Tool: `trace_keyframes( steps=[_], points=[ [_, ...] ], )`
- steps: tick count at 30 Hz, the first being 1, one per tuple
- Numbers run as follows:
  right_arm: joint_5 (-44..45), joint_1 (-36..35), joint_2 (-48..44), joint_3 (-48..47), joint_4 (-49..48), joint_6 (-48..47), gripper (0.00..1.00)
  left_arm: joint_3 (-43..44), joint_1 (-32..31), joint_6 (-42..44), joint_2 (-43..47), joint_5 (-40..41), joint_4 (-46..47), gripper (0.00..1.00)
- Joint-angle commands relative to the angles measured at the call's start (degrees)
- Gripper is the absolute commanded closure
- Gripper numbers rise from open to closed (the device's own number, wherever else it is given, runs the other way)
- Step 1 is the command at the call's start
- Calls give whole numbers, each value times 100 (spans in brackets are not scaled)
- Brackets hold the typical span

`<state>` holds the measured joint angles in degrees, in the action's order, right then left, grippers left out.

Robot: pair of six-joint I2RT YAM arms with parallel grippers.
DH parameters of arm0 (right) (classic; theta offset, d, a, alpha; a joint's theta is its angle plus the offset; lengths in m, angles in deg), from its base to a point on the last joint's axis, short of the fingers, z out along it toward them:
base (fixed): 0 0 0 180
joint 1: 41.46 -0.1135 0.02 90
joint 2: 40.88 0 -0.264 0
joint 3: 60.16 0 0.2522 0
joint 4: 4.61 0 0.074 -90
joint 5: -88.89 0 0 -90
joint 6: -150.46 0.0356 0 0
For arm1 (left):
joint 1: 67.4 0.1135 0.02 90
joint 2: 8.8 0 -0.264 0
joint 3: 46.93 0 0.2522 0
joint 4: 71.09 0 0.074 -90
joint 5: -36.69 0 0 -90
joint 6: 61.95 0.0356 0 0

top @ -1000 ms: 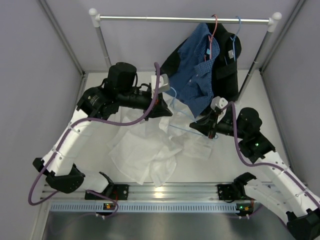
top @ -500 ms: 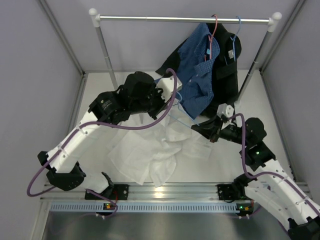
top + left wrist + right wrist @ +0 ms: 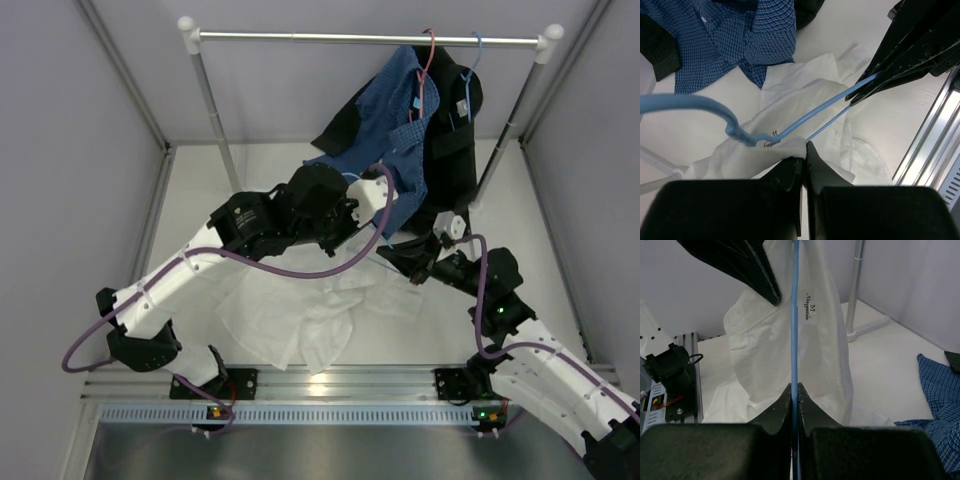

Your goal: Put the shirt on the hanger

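Note:
The white shirt lies crumpled on the table, with its collar end lifted. My left gripper is shut on the collar edge beside the size label. The thin light-blue hanger has its hook to the left, and its two wires run right into my right gripper. My right gripper is shut on the hanger wire, with the raised shirt hanging just behind it. The two grippers meet mid-table, right of centre.
A blue checked shirt on a red hanger and a black garment on a blue hanger hang from the rail at the back and droop to the table by the grippers. The rail's posts stand on both sides. A metal rail runs along the near edge.
My left gripper has turned and sunk a little, keeping the shirt collar by the hanger. My right gripper has stayed almost in place with the hanger.

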<state>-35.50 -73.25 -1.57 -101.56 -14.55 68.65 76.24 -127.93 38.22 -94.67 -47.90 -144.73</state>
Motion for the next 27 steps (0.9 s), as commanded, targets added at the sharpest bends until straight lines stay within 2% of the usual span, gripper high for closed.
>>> trace_keyframes(
  steps=[1,2,3,5,6,8,9,12,15,16,17,18,19,20,21,22,24,27],
  points=[
    [460,-99,-90,100,-1162,174,100,212,-99,-112,34,381,-112,95],
    [468,-108,-99,144,-1224,253,100,248,-99,-112,43,599,-112,89],
    [486,-99,-108,188,-1381,297,100,361,-99,-86,70,680,-112,75],
    [512,-108,-143,389,-1645,498,100,502,-99,-33,96,751,-112,56],
    [556,-108,-152,443,-1925,578,100,581,-99,19,105,768,-103,44],
    [583,-117,-134,628,-2242,780,100,862,-99,98,123,769,-103,7],
    [600,-117,-91,663,-2374,842,100,942,-99,221,140,699,-103,2],
    [574,-126,41,725,-2718,1001,100,1258,-99,590,201,480,-86,2],
    [583,-117,59,734,-2763,1018,100,1111,-99,1265,534,496,203,2],
    [574,-117,42,725,-2693,1010,100,535,-99,1546,692,496,640,2],
    [565,-117,7,707,-2631,1001,100,51,-108,2254,920,514,1062,2],
    [513,-117,-20,681,-2561,975,100,-459,-99,2678,1436,227,1475,2],
    [486,-117,-55,663,-2491,948,100,-960,-90,2979,1685,32,2297,2],
    [408,-117,-90,628,-2290,931,100,-1687,-82,3347,2053,-144,2653,2],
    [372,-117,-116,576,-2175,887,100,-1807,32,3359,2134,-337,2848,2],
    [328,-117,-143,575,-2095,860,100,-1739,189,3333,2127,-1087,2833,2],
    [188,-117,-204,558,-1946,808,100,-1093,776,3088,1821,-1812,2289,2],
    [21,-117,-283,479,-1726,720,100,-580,1401,2903,1486,-3052,1901,2]
  ],
)
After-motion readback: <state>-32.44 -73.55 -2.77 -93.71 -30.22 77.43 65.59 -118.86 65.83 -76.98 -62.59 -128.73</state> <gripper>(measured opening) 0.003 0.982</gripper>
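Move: The left gripper is shut on the white shirt's collar edge beside the hanger neck. From it, the hanger's hook stands about 8 cm ahead, 1 cm left and 5 cm above; the right gripper's tips are some 8 cm right, level fore-and-aft and 5 cm lower, and the blue checked shirt hangs about 25 cm ahead, 5 cm right and 5 cm lower. From the right hand, the hook lies roughly 8 cm ahead, 8 cm left and 10 cm above. Upwards goes the left hand, its fingers springing wide open to let go of the collar cloth; it climbs about 8 cm, drifts left some 5 cm, dips slightly, then climbs again. Its fingertips tilt up by roughly 30 degrees and swing somewhat clockwise. The right hand stays nearly in place, keeping its pinch on the hanger and rolling about 10 degrees. ##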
